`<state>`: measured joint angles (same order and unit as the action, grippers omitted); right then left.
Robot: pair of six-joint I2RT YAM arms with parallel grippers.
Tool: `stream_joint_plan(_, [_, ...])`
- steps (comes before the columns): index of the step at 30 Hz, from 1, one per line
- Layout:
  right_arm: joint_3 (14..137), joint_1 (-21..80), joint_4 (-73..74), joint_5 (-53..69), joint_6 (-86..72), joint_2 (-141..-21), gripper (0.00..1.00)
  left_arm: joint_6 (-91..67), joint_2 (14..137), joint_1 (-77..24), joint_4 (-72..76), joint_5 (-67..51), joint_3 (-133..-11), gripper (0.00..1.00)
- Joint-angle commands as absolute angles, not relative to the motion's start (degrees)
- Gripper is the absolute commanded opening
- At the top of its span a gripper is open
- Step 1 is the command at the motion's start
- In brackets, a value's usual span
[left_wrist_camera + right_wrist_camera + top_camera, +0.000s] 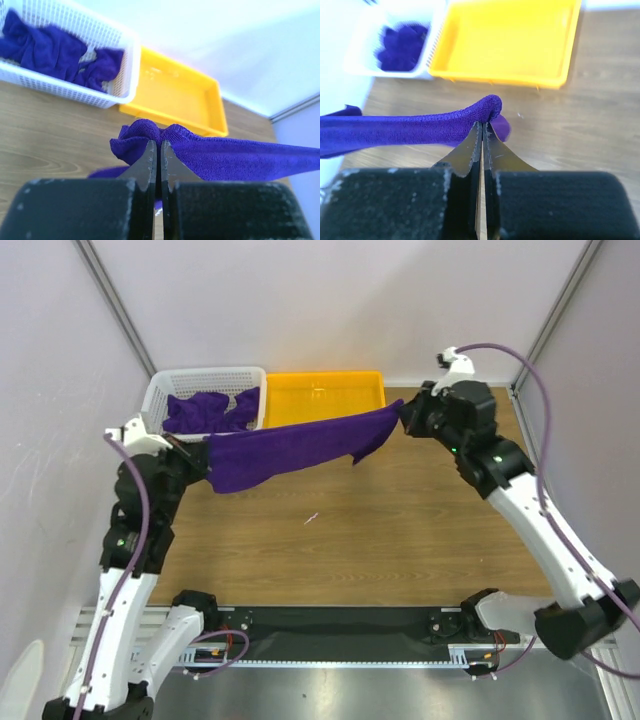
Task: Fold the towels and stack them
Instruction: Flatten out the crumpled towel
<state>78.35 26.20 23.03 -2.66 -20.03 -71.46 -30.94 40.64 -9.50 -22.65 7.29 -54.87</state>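
A deep purple towel (295, 448) hangs stretched in the air between my two grippers, above the wooden table. My left gripper (200, 452) is shut on the towel's left end (145, 135). At the right, my right gripper (400, 415) is shut on the other end (487, 107), and the cloth (395, 129) runs off to the left in the right wrist view. More purple towels (208, 410) lie crumpled in the white basket (160, 390) at the back left. Part of the held towel sags below the left gripper.
A yellow tray (325, 397) with nothing in it stands at the back, right of the basket. Wooden tabletop (340, 530) lies beneath the towel. Enclosure walls and metal posts stand close on both sides and behind.
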Motion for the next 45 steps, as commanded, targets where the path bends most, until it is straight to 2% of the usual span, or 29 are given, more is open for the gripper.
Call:
stream_joint_plan(1, [81.6, 25.9, 27.6, -8.4, -17.1, -65.0, 0.0, -28.7, 39.5, -9.5, -32.4, 11.2, -63.1, 0.0])
stream_joint_plan(7, [86.2, 27.2, 38.9, -12.3, -17.5, -58.0, 0.0, -32.2, 42.2, -9.6, -47.6, 11.1, -72.4, 0.0])
stream_joint_plan(10, [86.1, 27.9, 45.7, -14.3, -19.6, -55.8, 0.0, -34.5, 43.1, -9.7, -53.2, 9.1, -72.5, 0.01])
stream_joint_plan(12, [84.6, 27.9, 51.0, -16.1, -21.2, -54.4, 0.0, -36.7, 43.4, -9.8, -56.3, 7.6, -70.9, 0.0])
stream_joint_plan(15, [81.1, 27.9, 56.2, -17.9, -25.6, -52.7, 0.0, -39.5, 42.7, -10.7, -56.4, 7.0, -61.0, 0.0])
stream_joint_plan(17, [75.1, 27.9, 56.4, -18.2, -28.7, -50.6, 0.0, -41.5, 41.7, -11.2, -54.4, 8.3, -57.1, 0.0])
stream_joint_plan(23, [58.4, 27.7, 49.2, -19.5, -33.3, -48.5, 0.0, -47.5, 41.2, -12.0, -41.5, 13.0, -44.4, 0.0])
stream_joint_plan(30, [47.0, 24.8, 33.3, -21.9, -29.6, -52.8, 0.0, -50.1, 51.2, -17.8, -23.9, 22.1, -37.5, 0.0])
stream_joint_plan(38, [44.6, 11.5, 15.4, -10.8, -23.6, -66.8, 0.0, -48.6, 61.6, -20.0, -12.1, 29.6, -36.1, 0.0])
stream_joint_plan(44, [49.8, 10.7, 11.9, -9.8, -20.5, -76.4, 0.0, -48.3, 68.3, -20.0, -5.0, 29.4, -35.9, 0.0])
stream_joint_plan(45, [51.1, 10.6, 11.3, -10.0, -20.6, -79.2, 0.0, -48.8, 69.5, -20.1, -4.4, 29.6, -36.6, 0.04])
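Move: Over bare table both hands hold the towel stretched between them. From the left hand, the patch it is to be laid on centres some 23 cm to the right, about 2 cm back and 30 cm down; from the right hand, about 12 cm left, 9 cm back and 31 cm down. The yellow tray lies roughly 31 cm ahead and 20 cm right of the left hand, the white basket 32 cm ahead and 12 cm left of it, both nearly 30 cm below. Flinging the towel, both hands first rise 5 to 7 cm while drawing back, the right about 13 cm, the left 6, then swoop down roughly 30 cm and finally push forward some 10 cm, wrists tipping down nearly 30 degrees. Both drift right, the right hand farther, tightening the edge; both grips keep their pinch, and the right turns clockwise. ##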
